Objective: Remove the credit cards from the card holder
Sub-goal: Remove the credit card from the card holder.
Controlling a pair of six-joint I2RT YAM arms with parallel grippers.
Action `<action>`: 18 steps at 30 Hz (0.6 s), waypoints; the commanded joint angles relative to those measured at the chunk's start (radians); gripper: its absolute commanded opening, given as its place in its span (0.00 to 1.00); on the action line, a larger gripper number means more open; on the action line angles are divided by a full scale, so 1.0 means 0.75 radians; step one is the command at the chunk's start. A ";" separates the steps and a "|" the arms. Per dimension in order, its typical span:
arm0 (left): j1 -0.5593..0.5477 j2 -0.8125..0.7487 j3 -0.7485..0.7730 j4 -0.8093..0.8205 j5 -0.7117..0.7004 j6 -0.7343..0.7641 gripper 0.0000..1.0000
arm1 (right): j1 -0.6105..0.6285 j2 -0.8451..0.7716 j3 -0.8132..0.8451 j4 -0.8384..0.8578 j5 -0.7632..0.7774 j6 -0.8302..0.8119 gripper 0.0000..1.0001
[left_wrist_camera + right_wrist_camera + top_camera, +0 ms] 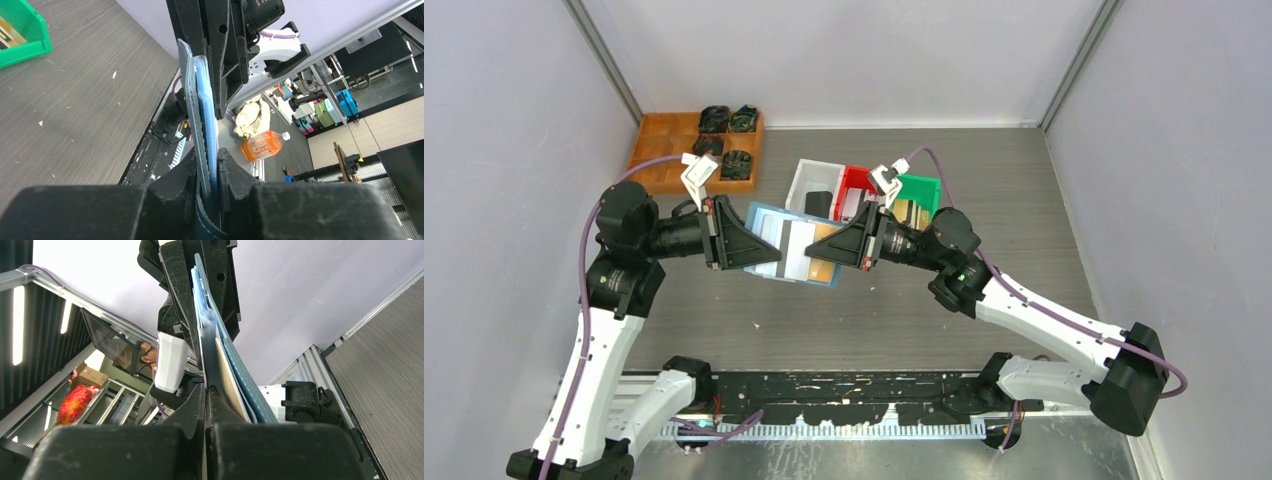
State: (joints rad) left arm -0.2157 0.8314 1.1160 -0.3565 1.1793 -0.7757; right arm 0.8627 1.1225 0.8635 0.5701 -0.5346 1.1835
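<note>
The slate-blue card holder [789, 245] hangs open above the table between both arms. My left gripper [759, 250] is shut on its left edge; in the left wrist view the blue layers [200, 100] sit pinched between the fingers [209, 157]. My right gripper [819, 250] is at the holder's right side with its jaws pressed together [206, 390]. A thin pale-blue layer runs down to their seam, and I cannot tell whether it is pinched. A tan credit card [230, 380] lies in the holder [240, 370] just outside the right finger, its corner showing from above [824, 270]. Another tan card [911, 212] lies in the green bin.
White [802, 185], red [856, 180] and green [924, 187] bins stand in a row just behind the holder; the white one holds a dark object. A wooden tray [664, 150] of dark items is at the back left. Grey walls close in both sides.
</note>
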 commanded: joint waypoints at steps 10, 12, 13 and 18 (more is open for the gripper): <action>0.003 -0.017 0.046 0.081 -0.001 0.001 0.09 | 0.010 -0.056 0.020 -0.009 0.022 -0.030 0.20; 0.003 -0.018 0.049 0.081 -0.017 0.001 0.06 | 0.026 -0.033 0.037 -0.009 0.020 -0.032 0.29; 0.003 -0.018 0.051 0.080 -0.024 0.001 0.05 | 0.034 -0.022 0.046 -0.006 0.021 -0.035 0.31; 0.003 -0.019 0.046 0.076 -0.028 0.010 0.02 | 0.052 0.021 0.079 0.007 0.028 -0.032 0.24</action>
State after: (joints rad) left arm -0.2153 0.8310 1.1164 -0.3553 1.1576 -0.7773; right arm 0.8921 1.1252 0.8654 0.5362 -0.5213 1.1690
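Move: The white card with the dark stripe is already nipped by its near edge in the right fingers, its middle about 2 cm to the left of that hand and level with it. The open card holder's middle is some 2 cm left and 1 cm ahead, and the tan card peeps out roughly 1 cm to the right and 1 cm below. For the left hand, which already grips the holder, the striped card's middle lies about 3 cm right and 1 cm ahead. Still pinching the striped card's edge, the right hand tugs it less than 1 cm to the right, away from the left hand, then opens its fingers part way and slides back left over the card by a little over 1 cm, easing down and slightly back for a deeper bite, the wrist barely turning. The left hand stays put and keeps its pinch on the holder, closing a touch tighter. ##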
